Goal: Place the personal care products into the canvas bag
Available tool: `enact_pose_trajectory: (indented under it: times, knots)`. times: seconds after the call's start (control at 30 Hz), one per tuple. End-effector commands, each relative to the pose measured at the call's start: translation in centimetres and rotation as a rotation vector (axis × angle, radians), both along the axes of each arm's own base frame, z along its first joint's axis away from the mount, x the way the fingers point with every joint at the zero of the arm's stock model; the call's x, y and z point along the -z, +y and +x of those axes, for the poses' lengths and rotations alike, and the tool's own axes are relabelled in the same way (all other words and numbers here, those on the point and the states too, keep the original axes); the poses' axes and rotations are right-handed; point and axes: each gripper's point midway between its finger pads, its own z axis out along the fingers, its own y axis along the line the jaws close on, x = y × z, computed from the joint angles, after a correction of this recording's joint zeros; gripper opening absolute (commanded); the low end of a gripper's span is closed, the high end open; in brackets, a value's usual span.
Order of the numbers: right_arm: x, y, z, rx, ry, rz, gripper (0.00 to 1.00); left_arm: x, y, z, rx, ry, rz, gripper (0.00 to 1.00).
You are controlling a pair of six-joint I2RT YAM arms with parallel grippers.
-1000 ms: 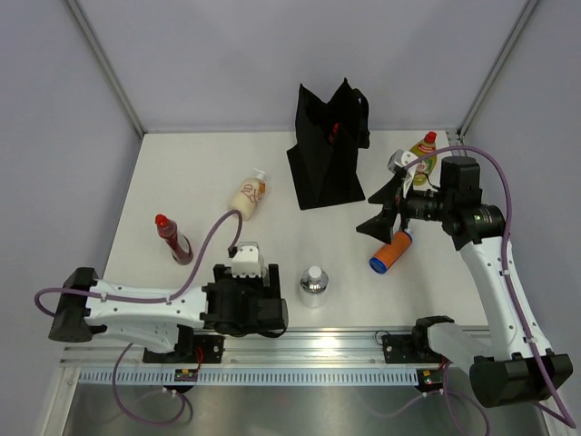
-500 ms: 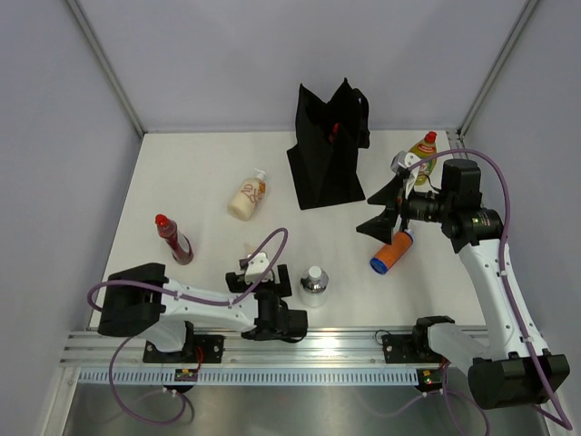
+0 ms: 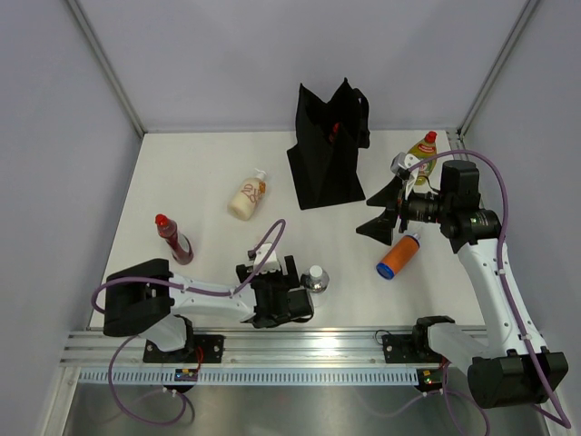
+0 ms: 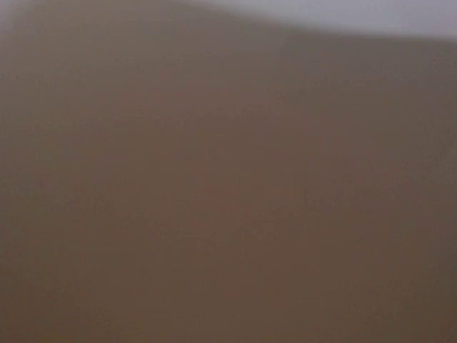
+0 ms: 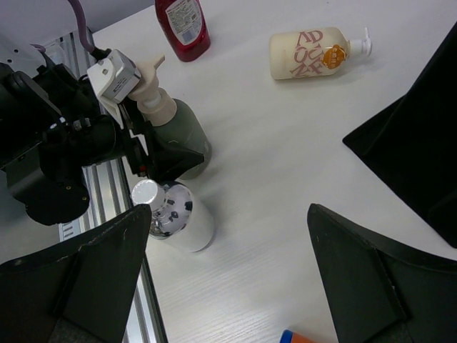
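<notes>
The black canvas bag [image 3: 329, 145] stands upright at the back centre. A cream pump bottle [image 3: 247, 195] lies to its left, and a red bottle [image 3: 172, 239] stands further left. My left gripper [image 3: 292, 291] is low at the front, open around a grey-green beige-capped bottle [image 5: 187, 134]; its own wrist view is a brown blur. A clear white-capped bottle [image 3: 315, 279] stands just right of it. My right gripper [image 3: 374, 211] hovers open and empty, right of the bag. An orange blue-capped bottle [image 3: 399, 254] lies below it. A yellow-green red-capped bottle [image 3: 423, 150] lies behind it.
A metal rail [image 3: 318, 350] runs along the near edge with both arm bases on it. Pale walls close the table at the back and sides. A corner of the bag [image 5: 421, 150] fills the right side of the right wrist view.
My left arm has come down a little and slid right toward the clear bottle. The orange bottle has shifted slightly right. My right gripper has barely moved.
</notes>
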Motion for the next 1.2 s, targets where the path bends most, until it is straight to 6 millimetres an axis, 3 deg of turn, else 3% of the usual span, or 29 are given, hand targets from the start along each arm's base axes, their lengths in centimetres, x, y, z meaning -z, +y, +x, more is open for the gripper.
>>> enact_pose_trajectory:
  times: [0.0,0.1,0.27,0.43,0.57,0.6,0.73,0.8,0.93,0.97,1.07,1.1,1.17]
  knots:
    - [-0.6,0.1,0.0,-0.023,-0.026,0.022,0.99,1.0,-1.7,-0.5,0.027,0.061,-0.081,0.97]
    - [-0.6,0.1,0.0,-0.022,-0.025,0.021,0.99,1.0,-1.4,-0.6,0.032,0.066,-0.084,0.91]
    - [-0.3,0.1,-0.2,-0.026,-0.012,0.022,0.99,-0.5,-1.0,-0.4,0.048,0.041,-0.071,0.61]
    - [-0.3,0.1,-0.3,-0.029,-0.012,0.023,1.0,-4.2,-0.1,0.5,0.068,-0.048,-0.058,0.45]
    - [-0.1,0.1,-0.4,-0.031,-0.006,0.024,0.99,-7.0,-0.1,1.1,0.191,-0.087,-0.041,0.28]
    - [0.0,0.1,-0.4,-0.031,-0.004,0.023,1.0,-8.3,-1.2,1.5,0.217,-0.117,-0.133,0.22]
    - [0.1,0.1,-0.3,-0.03,-0.002,0.022,0.99,-10.6,-0.9,2.7,0.34,-0.139,-0.223,0.08]
    - [0.1,0.1,-0.3,-0.031,0.0,0.023,1.0,-12.9,-0.3,3.4,0.363,-0.184,-0.219,0.0]
    - [0.3,0.0,-0.3,-0.028,0.004,0.022,0.99,-18.0,-1.6,4.2,0.503,-0.243,-0.218,0.0]
    - [0.3,0.1,-0.3,-0.029,0.007,0.023,0.99,-20.6,-2.0,4.6,0.517,-0.273,-0.232,0.0]
    - [0.3,-0.1,-0.1,-0.017,0.006,0.021,0.99,-24.7,-2.6,6.3,0.562,-0.316,-0.234,0.0]
    - [0.3,-0.2,0.0,-0.01,0.007,0.018,1.0,-27.9,-2.8,7.7,0.548,-0.357,-0.254,0.0]
    - [0.4,-0.3,0.1,-0.004,0.004,0.017,1.0,-30.9,-3.9,8.6,0.598,-0.396,-0.269,0.0]
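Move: The grey pump bottle already stands between the left hand's open fingers, its middle roughly level with them. The silver bottle is about 13 cm to the hand's right and 1 cm nearer, the red bottle some 23 cm left and 11 cm ahead, the cream bottle about 26 cm ahead and 6 cm left. The canvas bag stands roughly 33 cm ahead and 18 cm right. From the right hand the grey bottle lies about 24 cm left, 5 cm back and 22 cm lower. The left fingers close about a quarter of their range and pinch the grey pump bottle by its body. After barely easing back, the hand carries the bottle up some 15 cm, gathering speed, and about 6 cm forward towards the canvas bag, swinging some 30 degrees clockwise and keeping its grip. ##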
